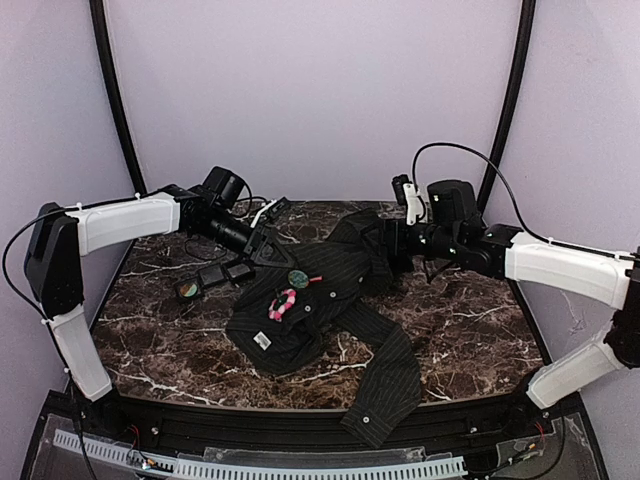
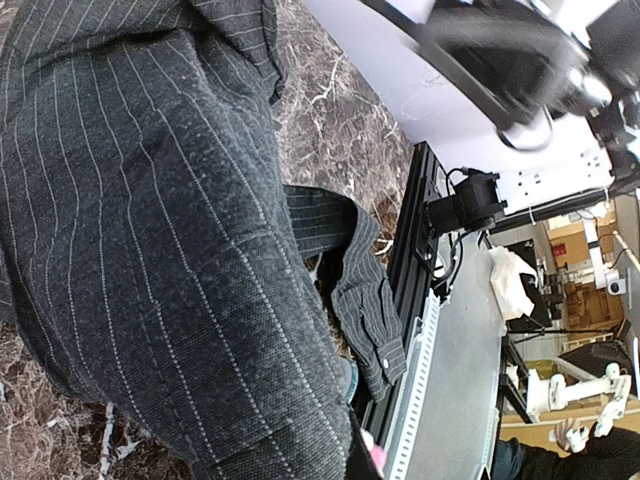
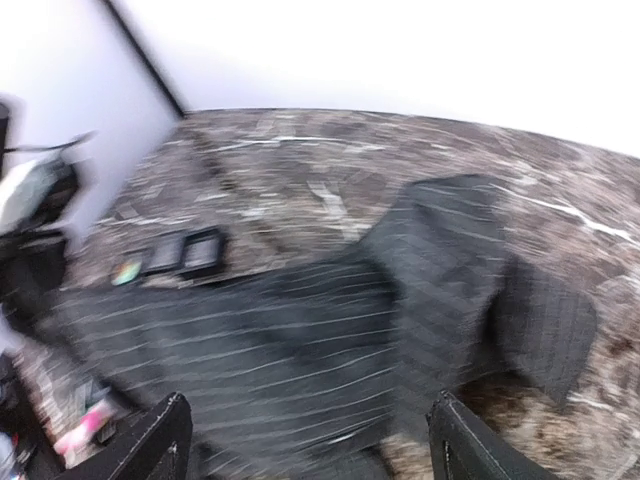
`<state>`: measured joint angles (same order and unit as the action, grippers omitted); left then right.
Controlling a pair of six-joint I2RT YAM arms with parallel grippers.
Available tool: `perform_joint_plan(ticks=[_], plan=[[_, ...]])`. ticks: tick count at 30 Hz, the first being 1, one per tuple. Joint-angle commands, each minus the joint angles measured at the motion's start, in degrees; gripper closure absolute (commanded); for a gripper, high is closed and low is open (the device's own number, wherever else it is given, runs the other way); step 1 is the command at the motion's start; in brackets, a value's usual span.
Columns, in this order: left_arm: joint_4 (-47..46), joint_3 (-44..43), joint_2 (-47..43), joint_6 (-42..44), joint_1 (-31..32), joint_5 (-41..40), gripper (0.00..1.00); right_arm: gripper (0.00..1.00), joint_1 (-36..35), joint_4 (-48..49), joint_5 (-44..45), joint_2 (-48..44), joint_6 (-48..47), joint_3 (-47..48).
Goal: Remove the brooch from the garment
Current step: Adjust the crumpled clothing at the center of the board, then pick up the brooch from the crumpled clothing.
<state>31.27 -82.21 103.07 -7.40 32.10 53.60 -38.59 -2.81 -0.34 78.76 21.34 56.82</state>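
Observation:
The garment (image 1: 330, 310) is a dark pinstriped shirt spread on the marble table, one sleeve hanging over the near edge. The brooch (image 1: 283, 303), a small pink piece, sits on the shirt's left front; a blurred pink patch of the brooch (image 3: 85, 425) shows in the right wrist view, and a sliver of it (image 2: 377, 457) in the left wrist view. My left gripper (image 1: 272, 247) is shut at the shirt's upper left edge. Shirt cloth (image 2: 170, 250) covers about the left half of its camera's view and hides the fingers. My right gripper (image 3: 315, 450) hangs open over the shirt's upper right part, nothing between its fingers (image 3: 165, 440).
Small black square trays (image 1: 215, 277) lie left of the shirt on the marble table (image 1: 470, 330); they also show in the right wrist view (image 3: 185, 253). A round green piece (image 1: 297, 278) rests on the shirt above the brooch. The black frame rail (image 1: 300, 420) runs along the near edge.

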Motion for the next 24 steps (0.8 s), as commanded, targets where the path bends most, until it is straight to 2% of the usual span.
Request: perform_joint_plan(ticks=[1,4,13,21,24], plan=[[-1.94,0.41,-0.31,-1.84,0.34,2.48,0.99,0.24,-2.9,6.67,-16.83,-4.32,-3.45,-5.08],[-1.98,0.46,-0.15,-1.84,0.33,3.75,0.99,0.31,-4.24,8.59,-22.13,-2.94,-3.15,-5.2],[-1.65,0.48,0.73,-1.75,0.31,4.03,0.99,0.53,-8.56,7.31,-23.77,7.43,-7.17,1.65],[-0.82,0.24,1.71,-1.66,0.41,2.75,0.99,0.55,-10.83,7.65,-23.83,10.78,-8.11,3.62],[-0.76,0.21,1.78,-1.65,0.34,2.86,0.99,0.59,-11.27,7.69,-23.27,12.11,-8.35,4.23]])
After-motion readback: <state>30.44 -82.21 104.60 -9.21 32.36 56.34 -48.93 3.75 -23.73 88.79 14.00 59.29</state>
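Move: The clothing's buttoned middle lies about 17 cm to the right hand's left, 9 cm back and 12 cm below. Beyond it, the pink brooch is 29 cm left of that hand, 13 cm back and 14 cm down; the teal disc is 24 cm left, 10 cm back and 9 cm lower. From the left hand, already pinching raised cloth, the buttoned middle is about 9 cm right, level ahead and 9 cm below. The right hand sweeps some 15 cm left and back towards the clothing, turning counter-clockwise, fingers partly closing. ##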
